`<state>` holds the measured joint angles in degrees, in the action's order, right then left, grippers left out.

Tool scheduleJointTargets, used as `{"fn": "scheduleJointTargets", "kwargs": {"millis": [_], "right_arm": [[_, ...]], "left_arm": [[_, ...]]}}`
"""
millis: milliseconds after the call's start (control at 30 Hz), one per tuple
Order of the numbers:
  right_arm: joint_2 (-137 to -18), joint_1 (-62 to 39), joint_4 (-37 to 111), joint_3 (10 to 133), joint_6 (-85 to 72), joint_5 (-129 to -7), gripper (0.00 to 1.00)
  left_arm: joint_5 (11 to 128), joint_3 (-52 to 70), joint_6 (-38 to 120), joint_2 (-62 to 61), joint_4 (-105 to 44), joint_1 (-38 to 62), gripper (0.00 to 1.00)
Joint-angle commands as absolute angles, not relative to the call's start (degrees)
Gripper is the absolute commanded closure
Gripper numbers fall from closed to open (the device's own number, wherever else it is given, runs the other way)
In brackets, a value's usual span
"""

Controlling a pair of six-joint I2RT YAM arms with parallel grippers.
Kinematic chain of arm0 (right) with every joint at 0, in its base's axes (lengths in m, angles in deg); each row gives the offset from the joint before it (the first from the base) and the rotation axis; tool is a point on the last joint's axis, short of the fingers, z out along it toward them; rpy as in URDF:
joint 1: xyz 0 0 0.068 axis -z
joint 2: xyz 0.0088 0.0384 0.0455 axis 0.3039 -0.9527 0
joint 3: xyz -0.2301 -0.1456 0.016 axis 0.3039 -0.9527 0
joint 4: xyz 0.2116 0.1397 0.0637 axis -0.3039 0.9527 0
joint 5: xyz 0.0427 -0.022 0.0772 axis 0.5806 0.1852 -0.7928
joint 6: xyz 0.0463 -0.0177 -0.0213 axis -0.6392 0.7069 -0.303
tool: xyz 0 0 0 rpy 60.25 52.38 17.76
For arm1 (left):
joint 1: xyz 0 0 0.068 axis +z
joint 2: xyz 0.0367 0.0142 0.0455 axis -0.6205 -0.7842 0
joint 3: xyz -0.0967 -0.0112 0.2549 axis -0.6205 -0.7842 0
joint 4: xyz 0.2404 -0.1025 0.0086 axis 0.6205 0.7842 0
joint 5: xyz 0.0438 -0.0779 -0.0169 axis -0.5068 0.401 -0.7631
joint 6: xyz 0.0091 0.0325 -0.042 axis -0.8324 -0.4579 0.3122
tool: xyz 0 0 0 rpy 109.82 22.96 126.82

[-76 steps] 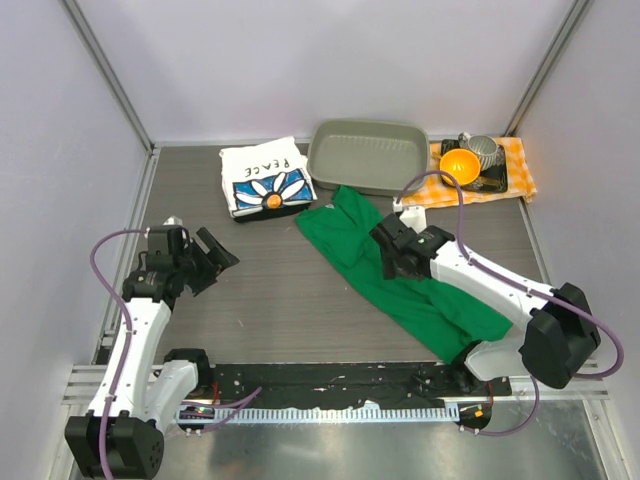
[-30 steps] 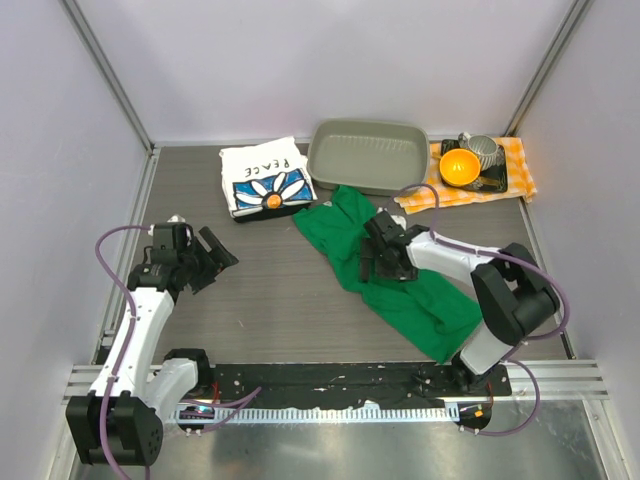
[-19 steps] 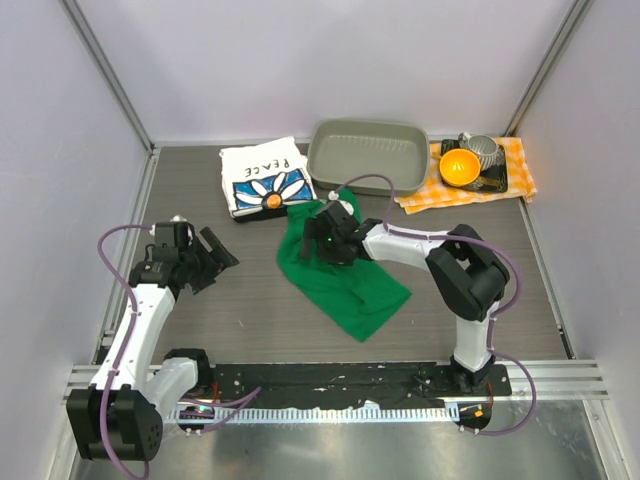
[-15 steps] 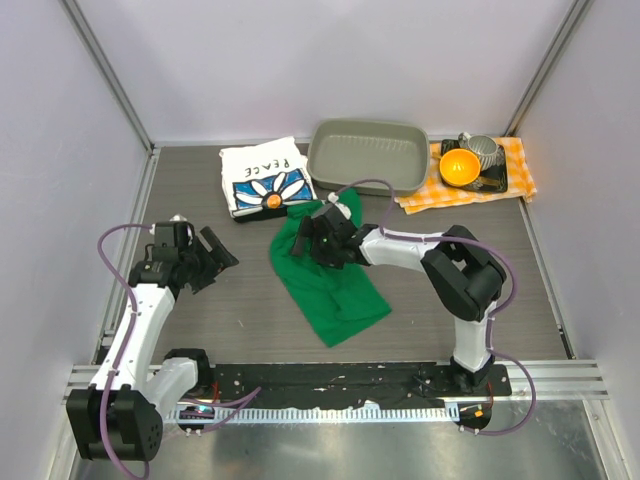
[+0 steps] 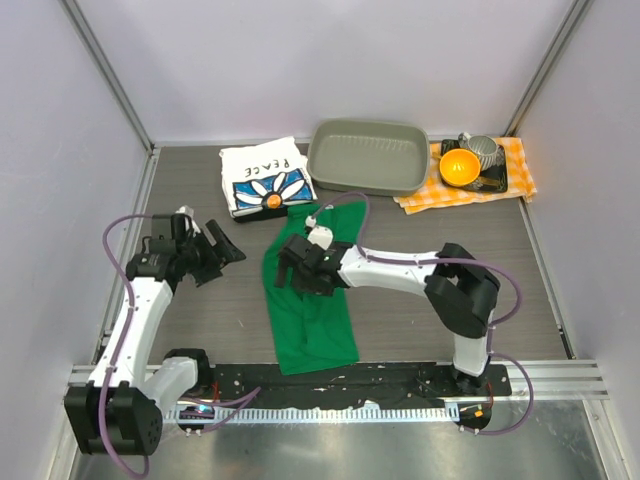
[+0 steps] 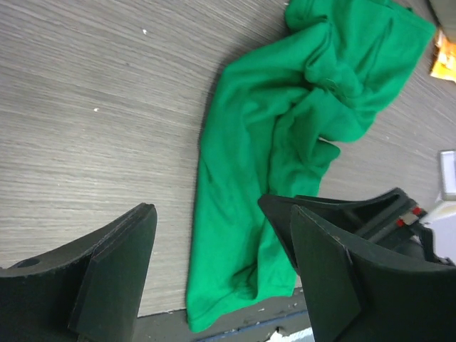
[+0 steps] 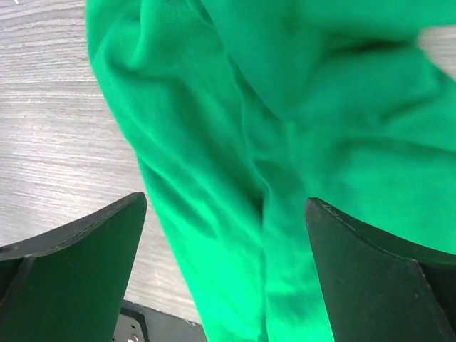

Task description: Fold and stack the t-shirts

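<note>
The green t-shirt (image 5: 310, 325) lies crumpled in a long strip from mid-table to the near edge. My right gripper (image 5: 292, 272) hovers low over its upper part, stretched far to the left. In the right wrist view its jaws (image 7: 228, 271) stand open, wide apart over the green cloth (image 7: 285, 107), gripping nothing. My left gripper (image 5: 224, 248) is open, left of the shirt and apart from it. The left wrist view looks across bare table at the green t-shirt (image 6: 271, 142) between open fingers (image 6: 114, 271). The white "PEACE" t-shirt (image 5: 262, 178) lies folded at the back left.
A grey tray (image 5: 365, 182) stands at the back centre, just beyond the green shirt. An orange-and-white checked cloth (image 5: 515, 182) at the back right carries an orange bowl (image 5: 459, 166) and a metal cup (image 5: 484, 152). A black rail (image 5: 400, 378) runs along the near edge.
My right gripper has swept left across the table, and the green t-shirt has moved with it from the right side to the middle. The left arm has barely shifted.
</note>
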<state>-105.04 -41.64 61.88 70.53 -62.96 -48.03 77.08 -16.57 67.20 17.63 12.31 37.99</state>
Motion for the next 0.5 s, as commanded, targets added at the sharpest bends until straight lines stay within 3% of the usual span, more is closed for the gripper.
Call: {"fn": "scheduleJointTargets", "kwargs": {"millis": [0,233,467], "right_arm": [[-93.15,-43.65,74.28,73.80,-61.27,-33.49,0.00],[-75.94,-45.33,77.10,57.21,-55.37,-26.88,0.00],[-53.88,-45.85,64.56,30.66,-58.00,-36.88,0.02]], "left_arm": [[82.55,-16.50,66.11,24.50,15.04,38.18,0.20],[87.92,-26.51,72.18,33.74,15.48,35.37,0.23],[83.70,-33.27,82.63,34.55,12.07,20.54,0.26]]}}
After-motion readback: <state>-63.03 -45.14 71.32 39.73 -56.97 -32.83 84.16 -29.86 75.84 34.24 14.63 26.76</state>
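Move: The green shirt's near hem is next: its left corner lies about 20 cm back, 12 cm right and 14 cm below the left hand; its right corner is some 17 cm back, 12 cm right and 5 cm below the right hand. The shirt's middle sits right under the right hand. The white folded stack stands about 24 cm ahead and 9 cm left of the right hand, roughly 3 cm lower. Towards the green shirt's near hem both open hands travel, touching nothing by the end. The right rises about 10 cm off the shirt's middle, fingertips tilting forward some 15 degrees, and sweeps 17 cm right and 6 cm back past the right edge, sinking again over bare table. The left lifts slightly, then goes 8 cm back and 6 cm right, dipping. ##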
